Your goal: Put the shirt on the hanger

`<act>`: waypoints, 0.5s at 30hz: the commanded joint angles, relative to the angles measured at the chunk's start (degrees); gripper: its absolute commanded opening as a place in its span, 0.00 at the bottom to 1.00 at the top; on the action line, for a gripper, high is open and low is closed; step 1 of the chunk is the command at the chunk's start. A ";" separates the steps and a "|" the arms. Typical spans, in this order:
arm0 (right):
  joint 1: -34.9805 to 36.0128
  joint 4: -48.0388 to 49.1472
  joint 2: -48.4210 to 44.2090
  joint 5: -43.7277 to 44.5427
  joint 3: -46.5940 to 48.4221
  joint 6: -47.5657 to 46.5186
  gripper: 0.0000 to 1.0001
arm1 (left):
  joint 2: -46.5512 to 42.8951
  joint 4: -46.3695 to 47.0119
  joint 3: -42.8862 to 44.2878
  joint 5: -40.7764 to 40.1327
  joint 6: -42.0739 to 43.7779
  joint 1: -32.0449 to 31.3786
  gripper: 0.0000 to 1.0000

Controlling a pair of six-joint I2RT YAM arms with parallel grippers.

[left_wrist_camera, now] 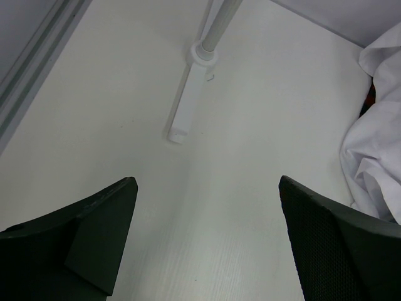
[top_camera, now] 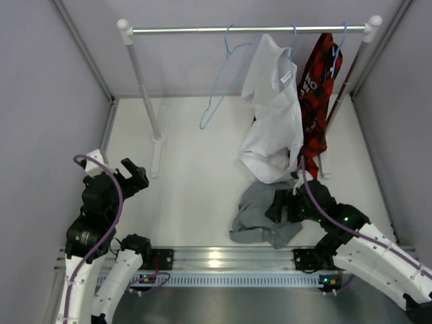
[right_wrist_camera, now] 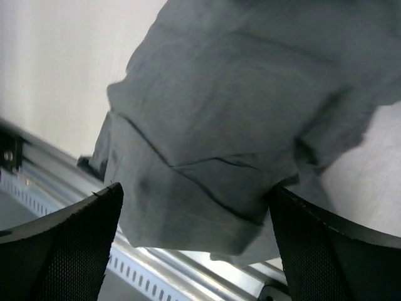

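The grey shirt [top_camera: 256, 214] lies crumpled on the table near its front edge, right of centre. My right gripper [top_camera: 281, 206] hangs over the shirt's right part, open. In the right wrist view a folded edge of the shirt [right_wrist_camera: 207, 144] fills the space between and beyond the wide-apart fingers [right_wrist_camera: 326, 251], and the right gripper [right_wrist_camera: 195, 188] is not clamped on it. The empty light-blue wire hanger [top_camera: 219, 91] hangs by its hook from the rail at the back. My left gripper [top_camera: 135, 177] is at the left, open, far from the shirt, with only bare table under the left gripper [left_wrist_camera: 207, 182].
A white clothes rack has its rail [top_camera: 202, 30] across the back and a post foot [left_wrist_camera: 188, 100] ahead of the left gripper. A white shirt [top_camera: 273, 115] and a red-and-black shirt [top_camera: 316, 88] hang on it, just behind the grey shirt. A metal rail [top_camera: 223, 260] edges the table front.
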 commanded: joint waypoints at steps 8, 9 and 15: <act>33.58 14.17 20.96 27.83 8.47 12.84 0.00 | 0.92 3.36 -0.70 -0.37 -0.26 -0.18 0.98; 35.69 13.73 24.11 29.59 11.19 12.58 0.00 | 0.83 3.36 -0.70 -0.46 -0.26 -0.18 0.98; 41.07 24.68 27.75 29.70 23.26 10.29 0.00 | -1.01 3.27 -0.79 -1.25 -0.18 -0.18 0.98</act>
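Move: The grey shirt lies crumpled on the table just under the open right fingers, its middle about 4 cm left, 2 cm back and 5 cm below. The white shirt's hem hangs some 11 cm ahead and 3 cm left of that hand, the red plaid shirt's hem equally far ahead but about 10 cm right. From the idle left hand, the grey shirt is roughly 40 cm right, 7 cm back and 20 cm lower. Sweeping left about 15 cm, the right hand dips 3 cm, pinches the grey shirt shut, then lifts it. ##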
